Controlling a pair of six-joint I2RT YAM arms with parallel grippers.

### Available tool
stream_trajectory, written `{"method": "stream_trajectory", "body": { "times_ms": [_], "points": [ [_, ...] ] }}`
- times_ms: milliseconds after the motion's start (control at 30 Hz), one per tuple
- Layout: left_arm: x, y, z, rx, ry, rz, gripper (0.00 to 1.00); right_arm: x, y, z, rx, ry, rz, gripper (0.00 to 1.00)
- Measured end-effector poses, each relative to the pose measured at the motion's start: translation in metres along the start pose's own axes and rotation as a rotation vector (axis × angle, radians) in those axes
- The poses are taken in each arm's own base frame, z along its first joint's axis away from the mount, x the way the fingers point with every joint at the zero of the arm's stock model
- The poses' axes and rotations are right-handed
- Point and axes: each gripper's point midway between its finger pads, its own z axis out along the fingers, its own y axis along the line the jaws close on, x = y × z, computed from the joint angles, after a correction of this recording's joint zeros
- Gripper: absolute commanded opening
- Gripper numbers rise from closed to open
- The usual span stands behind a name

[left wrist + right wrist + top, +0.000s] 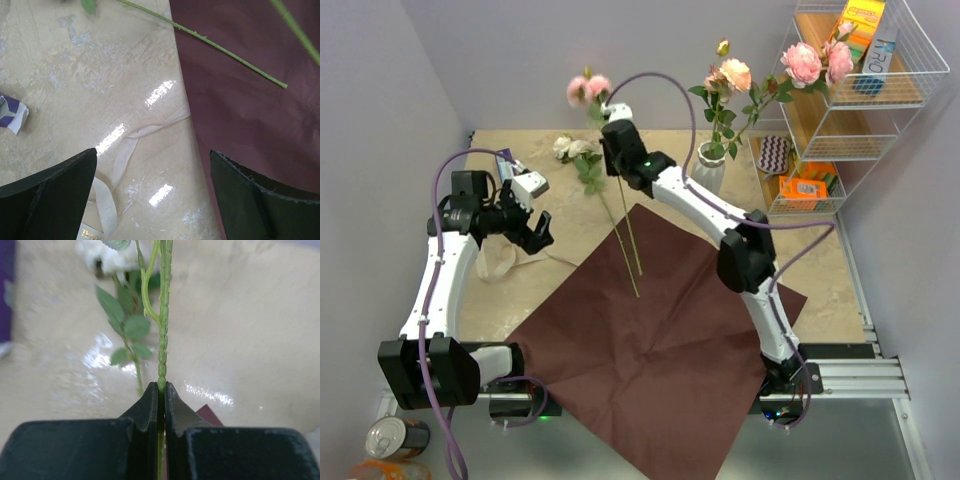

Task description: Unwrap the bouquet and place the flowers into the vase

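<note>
My right gripper (613,150) (161,388) is shut on the green stem (162,340) of a pink rose (588,90), held up over the back of the table. The stem's lower end hangs above the dark red paper (650,340) (250,115), which lies spread flat. A cream rose (570,148) lies on the table, and its stem (220,50) reaches onto the paper. The white vase (708,168) stands at the back with peach and pink flowers (735,73) in it. At the left, my left gripper (530,232) (154,160) hangs open over the beige ribbon (125,150) (500,262).
A wire shelf rack (860,95) with boxes stands at the back right, close to the vase. A small white and purple object (525,183) (12,112) lies behind the left gripper. A can (395,435) sits by the left arm's base.
</note>
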Motion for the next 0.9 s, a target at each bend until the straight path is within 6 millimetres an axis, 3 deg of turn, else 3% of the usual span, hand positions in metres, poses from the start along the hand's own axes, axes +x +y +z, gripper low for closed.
{"method": "stream_trajectory", "body": {
  "times_ms": [133,167,400,500,633,700,900],
  "points": [
    [-0.002,0.001,-0.001,-0.002,-0.003,0.002,0.99,-0.09,-0.007,-0.07,-0.037,-0.217,0.04,0.0],
    [-0.003,0.001,-0.001,-0.003,-0.004,0.003,0.99,-0.12,-0.011,-0.098,-0.052,-0.308,0.054,0.0],
    [-0.008,0.003,-0.003,-0.007,-0.012,0.009,0.99,-0.208,-0.037,-0.21,-0.084,-0.733,0.005,0.0],
    [-0.011,0.005,-0.002,-0.006,-0.014,0.009,0.99,-0.246,-0.049,-0.249,-0.038,-0.923,-0.043,0.0],
    [-0.011,0.006,-0.001,-0.003,-0.014,0.009,1.0,-0.278,-0.073,-0.281,0.091,-1.093,-0.092,0.0],
    [-0.011,0.006,-0.001,-0.002,-0.013,0.008,0.99,-0.292,-0.094,-0.296,0.198,-1.165,-0.087,0.0],
    [-0.011,0.006,0.001,0.003,-0.009,0.005,0.99,-0.307,-0.163,-0.328,0.491,-1.3,-0.03,0.0]
  ]
}}
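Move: The right hand already holds the pink roses' stem, some 15 cm above the table. The vase it is bound for stands about 21 cm to its right and 6 cm back, the vase's middle roughly 5 cm lower. The white roses lie about 6 cm ahead, 5 cm left and 14 cm below; the wrapping paper's far corner is about 6 cm back, 8 cm right and 15 cm below. From the left hand the vase is about 14 cm ahead, 35 cm right and 8 cm below. Up, fast and far: the right hand climbs about 42 cm from over the table, drawing back a little as it lifts, then sweeps increasingly rightward, about 21 cm in all, to high above the vase. Its wrist tips back some 75 degrees so the fingers go from slanting down to pointing up, with a late clockwise turn, while they keep their pinch on the pink roses' stem. ##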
